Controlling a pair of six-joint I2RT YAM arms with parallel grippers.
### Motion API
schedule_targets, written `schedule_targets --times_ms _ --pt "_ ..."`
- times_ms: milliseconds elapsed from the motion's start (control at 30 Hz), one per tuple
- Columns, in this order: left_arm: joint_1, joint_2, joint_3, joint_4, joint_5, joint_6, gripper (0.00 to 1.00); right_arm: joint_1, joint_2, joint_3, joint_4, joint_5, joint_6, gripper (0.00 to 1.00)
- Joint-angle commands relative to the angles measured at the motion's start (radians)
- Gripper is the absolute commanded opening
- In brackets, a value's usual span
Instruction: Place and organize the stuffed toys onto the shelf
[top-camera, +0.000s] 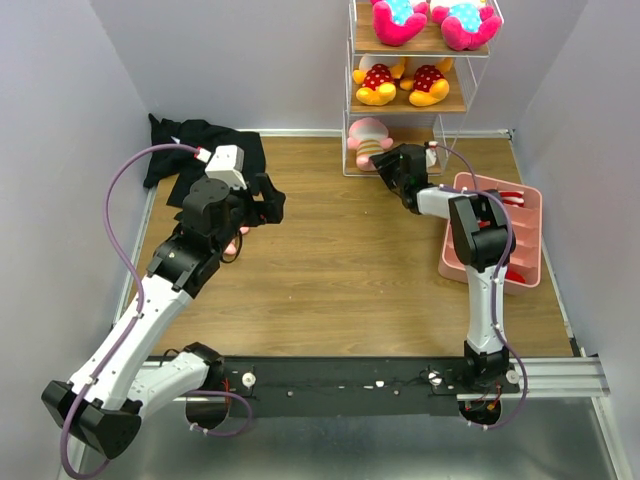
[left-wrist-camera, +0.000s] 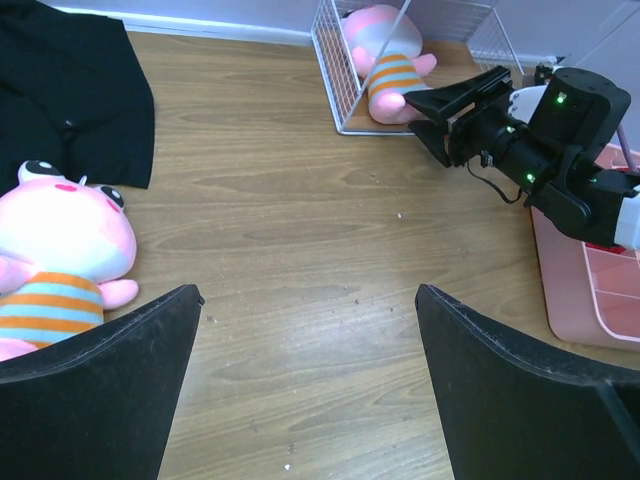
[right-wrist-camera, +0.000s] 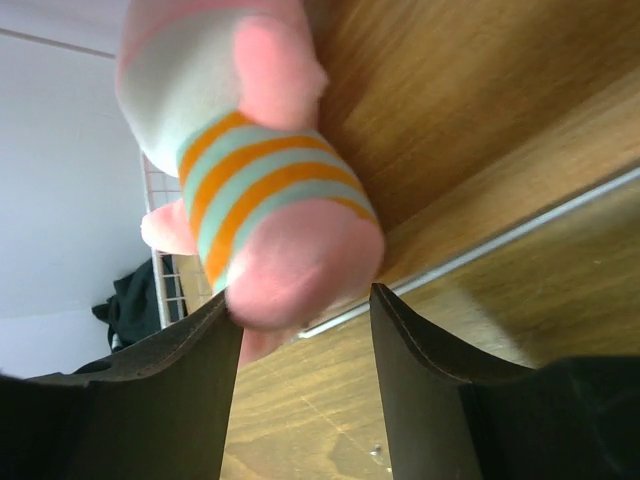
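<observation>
The shelf (top-camera: 455, 100) stands at the back of the table. Two white-and-magenta stuffed toys (top-camera: 430, 20) sit on its top board and two yellow ones (top-camera: 402, 84) on the middle board. A pale pink toy in a striped shirt (top-camera: 368, 138) lies on the bottom board (right-wrist-camera: 450, 80). My right gripper (right-wrist-camera: 305, 300) is open at that board's edge. Its fingers stand either side of this pink toy's (right-wrist-camera: 260, 190) foot. A second pink striped toy (left-wrist-camera: 60, 250) lies on the table to the left of my open left gripper (left-wrist-camera: 310, 300), which holds nothing.
A black cloth (top-camera: 200, 145) lies at the back left by the wall. A pink compartment tray (top-camera: 525, 215) sits at the right, beside the right arm. Grey walls close in the table on three sides.
</observation>
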Motion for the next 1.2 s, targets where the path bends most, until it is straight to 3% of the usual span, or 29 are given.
schedule_targets --times_ms 0,333,667,900,1167 --pt "0.002 -0.023 -0.010 0.022 -0.009 -0.003 0.99 0.006 0.013 0.082 -0.052 -0.016 0.000 0.59" --pt "0.002 -0.012 -0.010 0.022 -0.009 -0.003 0.99 0.004 0.101 0.258 -0.093 -0.027 -0.018 0.57" --pt "0.003 0.003 -0.015 0.008 -0.084 0.014 0.99 0.006 0.073 0.188 -0.099 -0.027 0.033 0.59" --pt "0.002 0.035 -0.015 -0.017 -0.201 0.041 0.99 0.004 -0.026 0.133 -0.148 -0.001 0.013 0.70" --pt "0.013 0.196 0.030 -0.093 -0.347 0.051 0.99 -0.008 -0.220 -0.057 -0.133 -0.039 -0.075 0.85"
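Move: The striped pink toy on the bottom shelf has its feet at the right hand's fingertips, its middle some 6 cm ahead, 3 cm left and about level. Two yellow toys sit about 20 cm above and 6 cm ahead, one 3 cm left, one 5 cm right; the pink bin lies 15 cm back, 20 cm right and 4 cm lower. The other pink toy lies about 13 cm ahead, 13 cm left and 27 cm below the left hand, the black cloth 15 cm beyond it and 4 cm farther left. The shelved pink toy gets a last nudge at its feet: the right hand reaches forward and up about 4 cm over the shelf's front edge, sinks and draws back, then backs out rising, its part-open fingers spreading wider. Towards the floor toy, the left hand starts late, down, left and forward about 6 cm, turning some 10 degrees counter-clockwise, fingers still wide open. ##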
